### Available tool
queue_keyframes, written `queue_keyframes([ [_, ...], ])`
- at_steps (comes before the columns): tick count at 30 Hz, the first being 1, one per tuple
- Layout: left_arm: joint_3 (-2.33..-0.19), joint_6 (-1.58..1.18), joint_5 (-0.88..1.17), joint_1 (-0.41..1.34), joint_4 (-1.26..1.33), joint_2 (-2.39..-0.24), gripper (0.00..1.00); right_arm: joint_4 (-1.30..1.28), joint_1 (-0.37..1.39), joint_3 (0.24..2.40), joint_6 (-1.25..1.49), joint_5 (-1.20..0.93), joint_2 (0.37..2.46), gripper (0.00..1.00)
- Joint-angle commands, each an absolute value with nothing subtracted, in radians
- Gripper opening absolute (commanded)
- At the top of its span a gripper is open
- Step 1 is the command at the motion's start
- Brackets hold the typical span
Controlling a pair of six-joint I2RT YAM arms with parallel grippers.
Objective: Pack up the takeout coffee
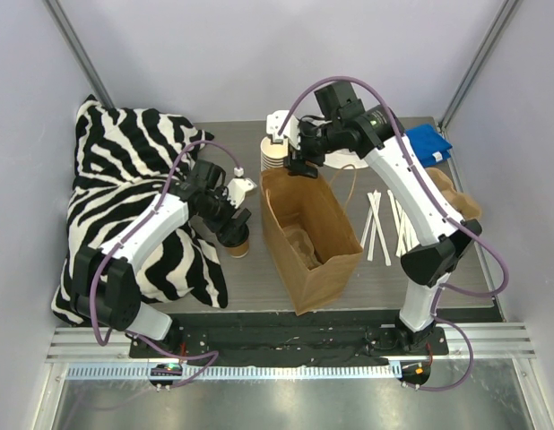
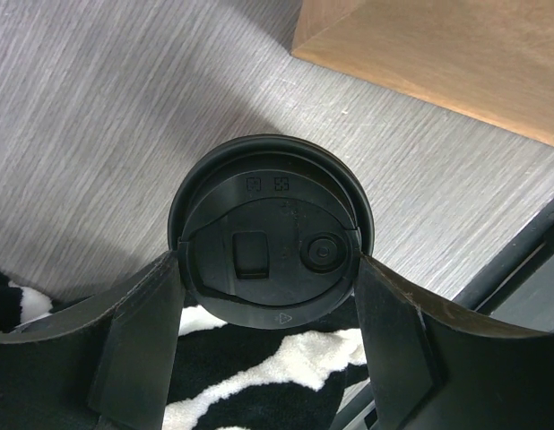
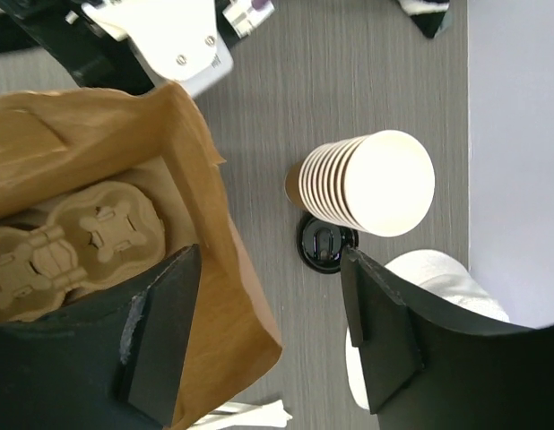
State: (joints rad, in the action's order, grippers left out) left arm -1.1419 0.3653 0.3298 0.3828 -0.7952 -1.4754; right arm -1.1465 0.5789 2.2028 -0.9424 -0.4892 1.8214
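The takeout coffee [image 1: 238, 244] is a small cup with a round black lid [image 2: 268, 233], at the edge of the zebra cloth, left of the brown paper bag [image 1: 313, 242]. My left gripper [image 2: 268, 262] reaches down over it. Both fingers press the sides of the lid, so it is shut on the cup. My right gripper [image 3: 270, 260] hovers at the bag's far rim [image 3: 214, 224]. Its jaws stand wide, one finger over the bag's inside and one outside, with nothing gripped. A tan pulp cup tray [image 3: 71, 242] lies inside the bag.
A stack of lidless cream cups [image 3: 367, 184] stands behind the bag, with a loose black lid [image 3: 326, 244] beside it. The zebra cloth [image 1: 125, 179] fills the left. White stirrers [image 1: 380, 228] and a blue cloth [image 1: 429, 143] lie on the right.
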Motion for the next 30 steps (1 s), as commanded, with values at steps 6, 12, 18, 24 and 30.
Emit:
queue_keyframes([
  [6,-1.138,0.336,0.365,0.377,-0.759,-1.408,0.15,-1.137,0.591,2.243,-0.946,-0.433,1.813,0.24],
  [12,-1.149,0.336,0.351,0.379,-0.746,-1.382,0.15,-1.105,0.603,2.22,-0.896,-0.365,1.769,0.01],
  [18,-1.177,0.337,0.333,0.377,-0.753,-1.376,0.15,-1.003,0.618,2.175,-0.801,-0.253,1.712,0.01],
  [24,-1.189,0.333,0.318,0.377,-0.75,-1.377,0.15,-0.956,0.632,2.135,-0.732,-0.126,1.655,0.01],
  [30,-1.193,0.33,0.316,0.377,-0.746,-1.385,0.15,-1.031,0.641,2.108,-0.652,-0.095,1.637,0.01],
])
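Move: Just below the right fingers, 1–2 cm down and about 1 cm ahead, is the paper bag's far rim near its right corner; the bag's middle is some 10 cm back, 3 right and 17 below. The cup stack stands about 13 cm ahead, 5 left, the white hat 17 ahead, 13 right, both well below. From the left hand, already gripping the lidded coffee cup, the bag's middle is roughly 19 cm right, 3 back and 3 higher. Easing down and forward a centimetre or so, the right hand shuts its fingers fully on the bag's far rim and pinches the paper, then hauls it up nearly 6 cm and about 3 cm to the right, turning some 20 degrees clockwise. The left hand keeps its grip on the lidded cup and raises it about 2.5 cm. ##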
